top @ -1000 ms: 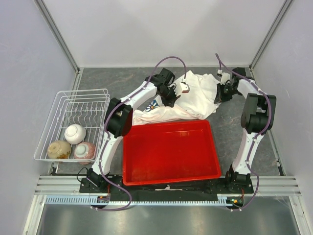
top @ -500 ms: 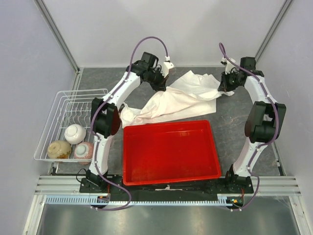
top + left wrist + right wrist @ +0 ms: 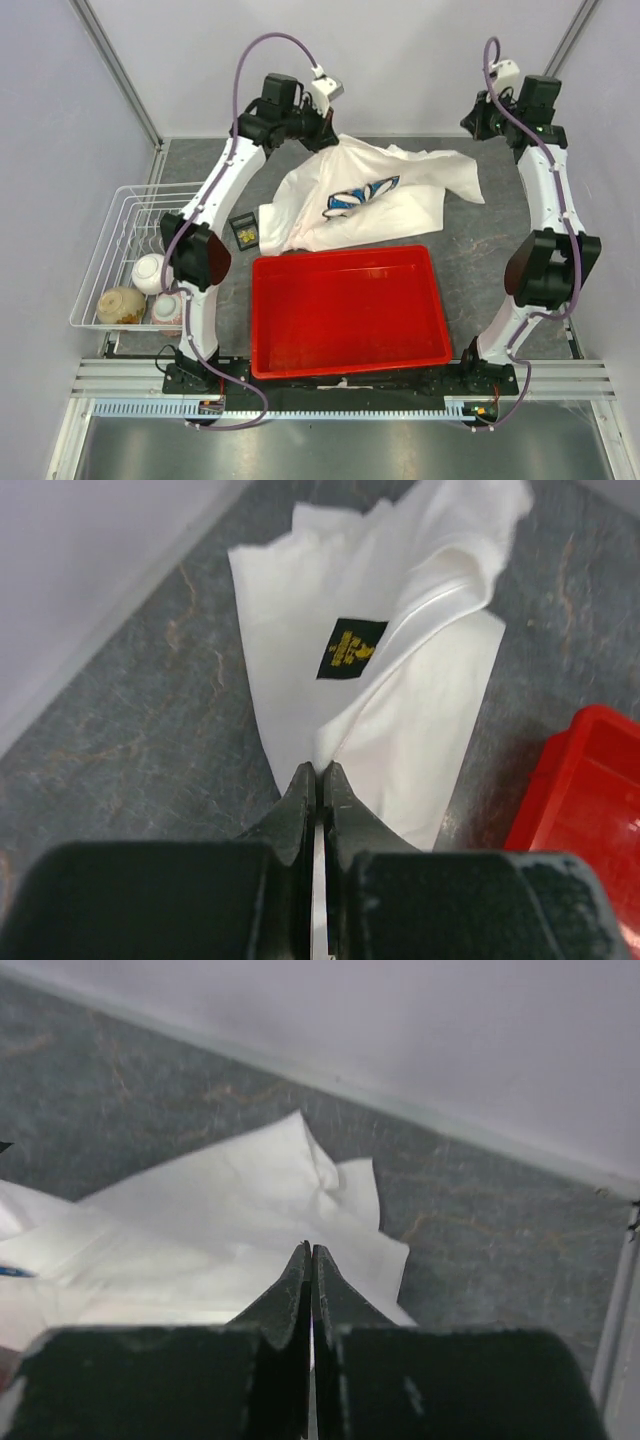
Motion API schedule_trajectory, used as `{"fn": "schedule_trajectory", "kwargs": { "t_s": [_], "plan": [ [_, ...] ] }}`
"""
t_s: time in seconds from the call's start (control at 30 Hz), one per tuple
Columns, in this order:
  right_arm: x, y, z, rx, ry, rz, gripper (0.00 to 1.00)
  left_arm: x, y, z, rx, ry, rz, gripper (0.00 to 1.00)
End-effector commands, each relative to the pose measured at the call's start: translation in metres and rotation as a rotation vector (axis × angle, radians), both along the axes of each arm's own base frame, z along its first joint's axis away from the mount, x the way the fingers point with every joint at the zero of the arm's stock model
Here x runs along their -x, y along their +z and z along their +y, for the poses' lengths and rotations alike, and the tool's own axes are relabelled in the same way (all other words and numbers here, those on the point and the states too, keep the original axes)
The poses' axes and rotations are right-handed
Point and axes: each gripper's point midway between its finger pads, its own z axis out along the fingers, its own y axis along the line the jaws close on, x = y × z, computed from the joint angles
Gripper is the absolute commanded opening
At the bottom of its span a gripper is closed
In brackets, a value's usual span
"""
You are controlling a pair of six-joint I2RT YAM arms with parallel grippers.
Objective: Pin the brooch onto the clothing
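The white T-shirt (image 3: 400,185) lies spread between the arms with its blue daisy print (image 3: 358,195) facing up. My left gripper (image 3: 326,132) is raised at the back left, shut on an edge of the shirt, and the cloth hangs from its fingertips (image 3: 318,772). The gold brooch (image 3: 244,232) lies on a small black square tray by the shirt's left edge. In the left wrist view a black label with gold print (image 3: 350,648) shows against the white cloth. My right gripper (image 3: 482,118) is raised at the back right, shut (image 3: 311,1250). I see no cloth in it, and the shirt (image 3: 230,1210) lies below.
A red bin (image 3: 350,310) stands in front of the shirt. A white wire rack (image 3: 120,225) at the left holds three bowls. Walls close in the back and both sides.
Both arms rose and swung toward the back corners. The shirt was pulled open, so the print now shows and the black tray is uncovered. The right gripper came away from the cloth.
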Motion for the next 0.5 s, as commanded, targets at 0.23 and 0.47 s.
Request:
{"fn": "schedule_trajectory", "kwargs": {
  "t_s": [0.23,0.47],
  "plan": [
    [0.07,0.201,0.03,-0.061,0.051,-0.458,0.0,0.074,0.222,0.02,0.347,-0.004,-0.339,0.02],
    [0.108,0.072,0.046,0.239,0.371,-0.205,0.73,0.091,0.183,0.026,0.262,-0.031,-0.282,0.02]
  ]
}}
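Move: Right at the left fingertips is the gathered upper edge of the clothing they hold; the clothing's middle lies about 11 cm to this hand's right, level fore and aft, some 20 cm below. A small dark box is roughly 18 cm left and 8 cm nearer the base; the red tray's middle is about 31 cm back and 6 cm right, both some 24 cm down. From the empty right hand the clothing's middle is around 26 cm left, 5 cm back and 22 cm below. Hoisting the clothing by its pinched edge, the left hand climbs about 20 cm and draws back some 8 cm, its fingers tipping up towards level without loosening. The right hand, holding nothing, rises nearly as far while easing back and a little left, tips its fingers up some 25 degrees and opens them wide near the end, clear of the cloth. ##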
